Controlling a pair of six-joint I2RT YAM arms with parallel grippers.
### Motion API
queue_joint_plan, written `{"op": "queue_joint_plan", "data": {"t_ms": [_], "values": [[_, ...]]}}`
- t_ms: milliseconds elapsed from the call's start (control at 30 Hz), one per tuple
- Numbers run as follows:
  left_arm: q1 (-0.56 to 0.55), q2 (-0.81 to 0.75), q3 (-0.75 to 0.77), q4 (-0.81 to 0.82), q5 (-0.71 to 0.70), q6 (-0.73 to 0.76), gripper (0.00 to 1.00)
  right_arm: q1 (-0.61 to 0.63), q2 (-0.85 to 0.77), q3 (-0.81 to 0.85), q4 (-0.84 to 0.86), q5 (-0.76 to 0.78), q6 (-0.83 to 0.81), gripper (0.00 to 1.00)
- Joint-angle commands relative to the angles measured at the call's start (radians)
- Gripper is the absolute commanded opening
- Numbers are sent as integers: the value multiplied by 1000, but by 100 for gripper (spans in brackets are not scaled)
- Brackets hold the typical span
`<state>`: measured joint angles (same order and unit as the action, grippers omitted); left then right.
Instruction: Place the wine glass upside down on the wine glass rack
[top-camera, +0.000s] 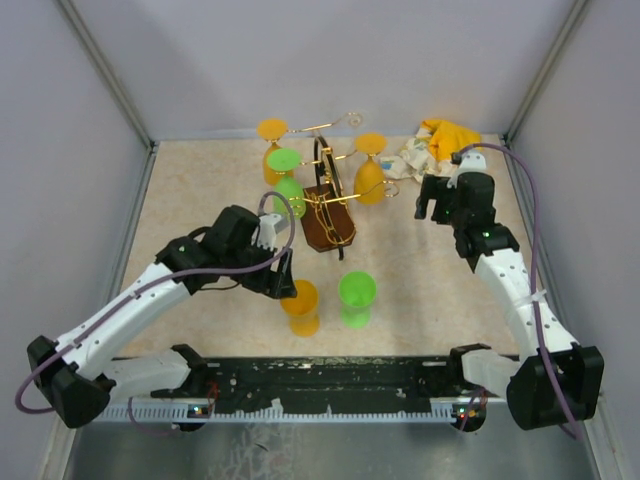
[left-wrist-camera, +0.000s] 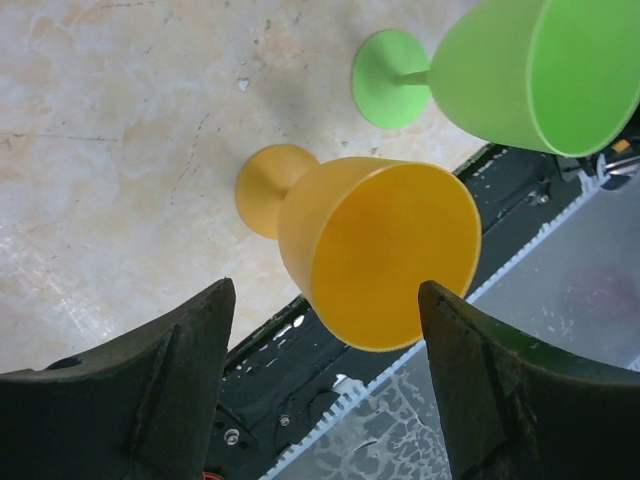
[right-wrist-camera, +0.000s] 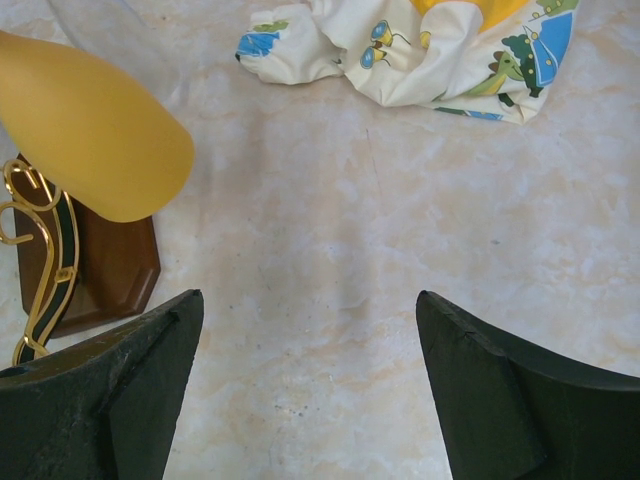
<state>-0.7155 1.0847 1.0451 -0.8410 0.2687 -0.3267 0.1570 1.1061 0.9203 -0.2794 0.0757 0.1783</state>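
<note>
The wine glass rack (top-camera: 325, 205), gold wire on a dark brown wooden base, stands mid-table. Upside down on its arms hang two orange glasses (top-camera: 271, 140) (top-camera: 370, 172) and a green one (top-camera: 286, 178). An orange wine glass (top-camera: 300, 305) and a green wine glass (top-camera: 356, 298) stand upright near the front. My left gripper (top-camera: 283, 275) is open beside the upright orange glass (left-wrist-camera: 380, 250), whose rim lies just ahead of the spread fingertips, untouched. The green glass (left-wrist-camera: 530, 70) is further right. My right gripper (top-camera: 432, 200) hovers open over bare table, right of the rack base (right-wrist-camera: 110, 270).
A crumpled patterned cloth (top-camera: 435, 145) (right-wrist-camera: 420, 50) lies at the back right. Grey walls enclose the table on three sides. A black rail (top-camera: 330, 375) runs along the front edge between the arm bases. A hanging orange glass (right-wrist-camera: 90, 130) is close to the right gripper's left finger.
</note>
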Motion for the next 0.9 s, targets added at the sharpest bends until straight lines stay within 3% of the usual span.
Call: {"op": "queue_joint_plan", "data": {"t_ms": [0,133,333,600,867], "values": [[-27,41,6,-21,-101,-27,78,7,-31,57,9,28,-15,87],[-42,66,6,-22,-144,-31,65,7,-40,51,14,32,-20,87],[-47,72,10,-27,-165,-38,31,7,-48,49,22,28,-28,87],[-46,76,9,-38,-187,-37,0,7,-62,47,21,32,-32,87],[-46,8,102,-139,-492,-76,0,7,-52,80,-8,30,-43,88]]}}
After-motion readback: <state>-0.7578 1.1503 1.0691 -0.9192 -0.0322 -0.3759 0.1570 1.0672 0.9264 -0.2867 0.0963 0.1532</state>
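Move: The orange wine glass stands upright almost under my open left hand, its middle some 3 cm to the right, 1 cm back and about 9 cm below, with its left rim wall between my fingers' lines. The upright green glass is about 15 cm to my right, roughly level. The rack's base lies some 28 cm ahead and 11 cm right. From my idle right hand, the orange glass is about 32 cm left, 20 cm back and 12 cm lower. I sink my left hand about 2.5 cm onto the orange glass's rim, one finger inside the bowl and the other outside, and close from wide open to shut, pinching the thin left wall. Once it is gripped, I draw the glass left and a little forward, 2 to 3 cm, away from the green glass, while the wrist rolls its left side up and turns slightly counter-clockwise. ##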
